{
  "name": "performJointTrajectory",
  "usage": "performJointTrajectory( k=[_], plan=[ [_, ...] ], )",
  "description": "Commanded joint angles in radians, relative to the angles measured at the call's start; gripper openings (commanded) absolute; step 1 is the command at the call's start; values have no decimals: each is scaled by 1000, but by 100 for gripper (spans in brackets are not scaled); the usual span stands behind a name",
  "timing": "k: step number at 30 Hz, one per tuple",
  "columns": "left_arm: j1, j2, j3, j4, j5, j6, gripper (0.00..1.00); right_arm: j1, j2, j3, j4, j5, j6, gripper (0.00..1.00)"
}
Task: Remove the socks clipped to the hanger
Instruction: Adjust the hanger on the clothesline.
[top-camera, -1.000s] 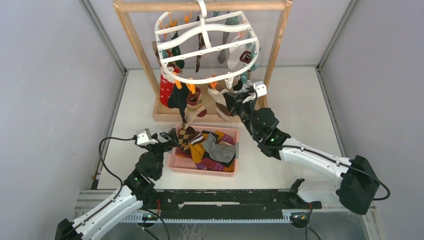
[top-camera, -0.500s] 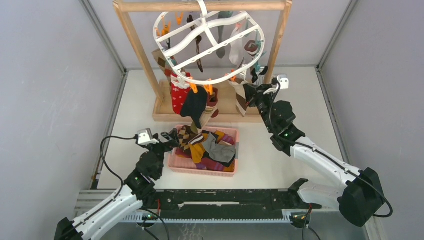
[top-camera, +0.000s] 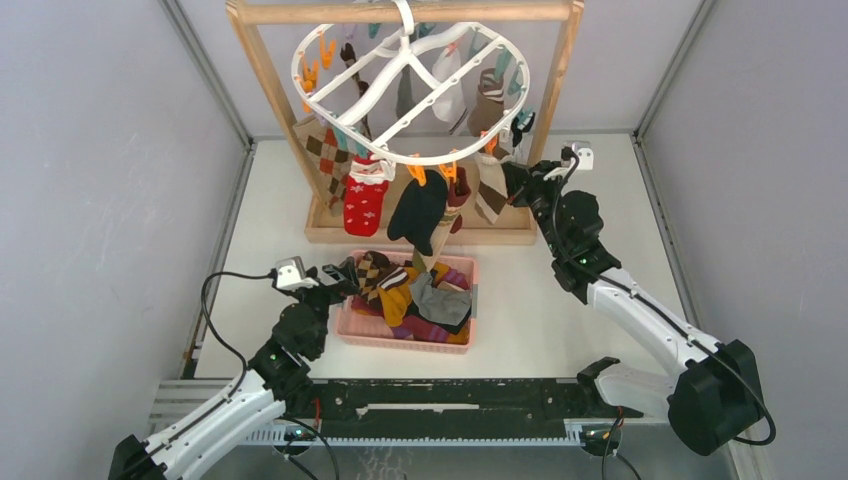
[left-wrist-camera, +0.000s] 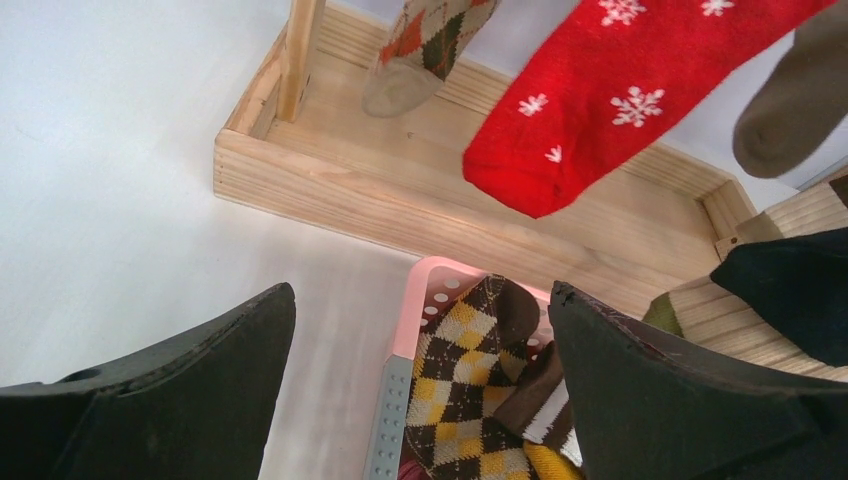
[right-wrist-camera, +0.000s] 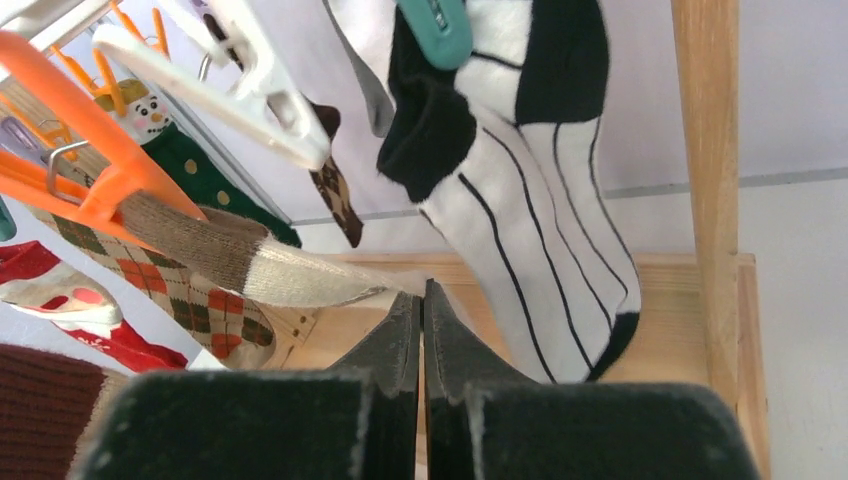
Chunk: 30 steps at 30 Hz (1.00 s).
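The white ring hanger (top-camera: 405, 62) hangs from the wooden stand, with several socks still clipped on. Among them are a red snowflake sock (top-camera: 362, 205), a black one (top-camera: 415, 210) and an argyle one (top-camera: 325, 160). My right gripper (top-camera: 515, 180) is shut on the toe of a beige sock with a brown cuff (right-wrist-camera: 290, 275). That sock stretches taut from an orange clip (right-wrist-camera: 90, 150) to my right gripper (right-wrist-camera: 422, 290). A white black-striped sock (right-wrist-camera: 530, 230) hangs beside it. My left gripper (left-wrist-camera: 420, 290) stands open and holds nothing, above the left rim of the pink basket (left-wrist-camera: 415, 310).
The pink basket (top-camera: 350, 328) holds a pile of loose socks, with a brown-yellow argyle one (left-wrist-camera: 480, 380) on top at the left. The wooden stand (top-camera: 270, 80) has an upright post (right-wrist-camera: 705, 150) just right of the right gripper. Grey walls close in both sides.
My right gripper has moved right and back with the beige sock's toe. The hanger has turned with the pull, so its socks have swung round. The left arm has not moved.
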Motion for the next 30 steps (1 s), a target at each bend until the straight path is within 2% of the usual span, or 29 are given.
performJointTrajectory(
  k=[1,5,11,14,19,23,30],
  plan=[
    [-2,6,21,39,16,16,100,-6,-4,14,6,-46,28,0],
    [-7,8,21,38,16,17,100,-5,-14,13,-20,-60,29,3],
    [-18,12,26,38,16,21,100,-2,-56,-13,-56,-74,22,36],
    [-24,17,29,36,15,21,100,5,-103,-45,-79,-53,15,44],
    [-31,26,30,35,9,22,100,33,-186,-130,-115,-14,6,52],
    [-37,32,35,31,12,19,100,85,-245,-177,-153,15,-14,53],
    [-47,48,41,29,16,21,100,301,-386,-274,-204,136,-65,55]
  ],
)
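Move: The right hand's shut fingers still pinch the brown-and-cream sock, whose middle lies some 3 cm to their left and level with them fore and aft, about 1 cm higher. The maroon striped sock hangs about 9 cm left and 3 cm back, a little lower; the black-and-white sock is roughly 12 cm ahead and 3 cm right, slightly higher. From the left hand, the held sock is about 13 cm ahead, 24 cm right and 16 cm up. Sinking slowly at first, the right hand opens its fingers to about half and lets go of the brown-and-cream sock. Then it draws back about 9 cm, away from the clothes rack, dropping some 6 cm in all, while the wrist tips slightly down and turns a little counter-clockwise. ##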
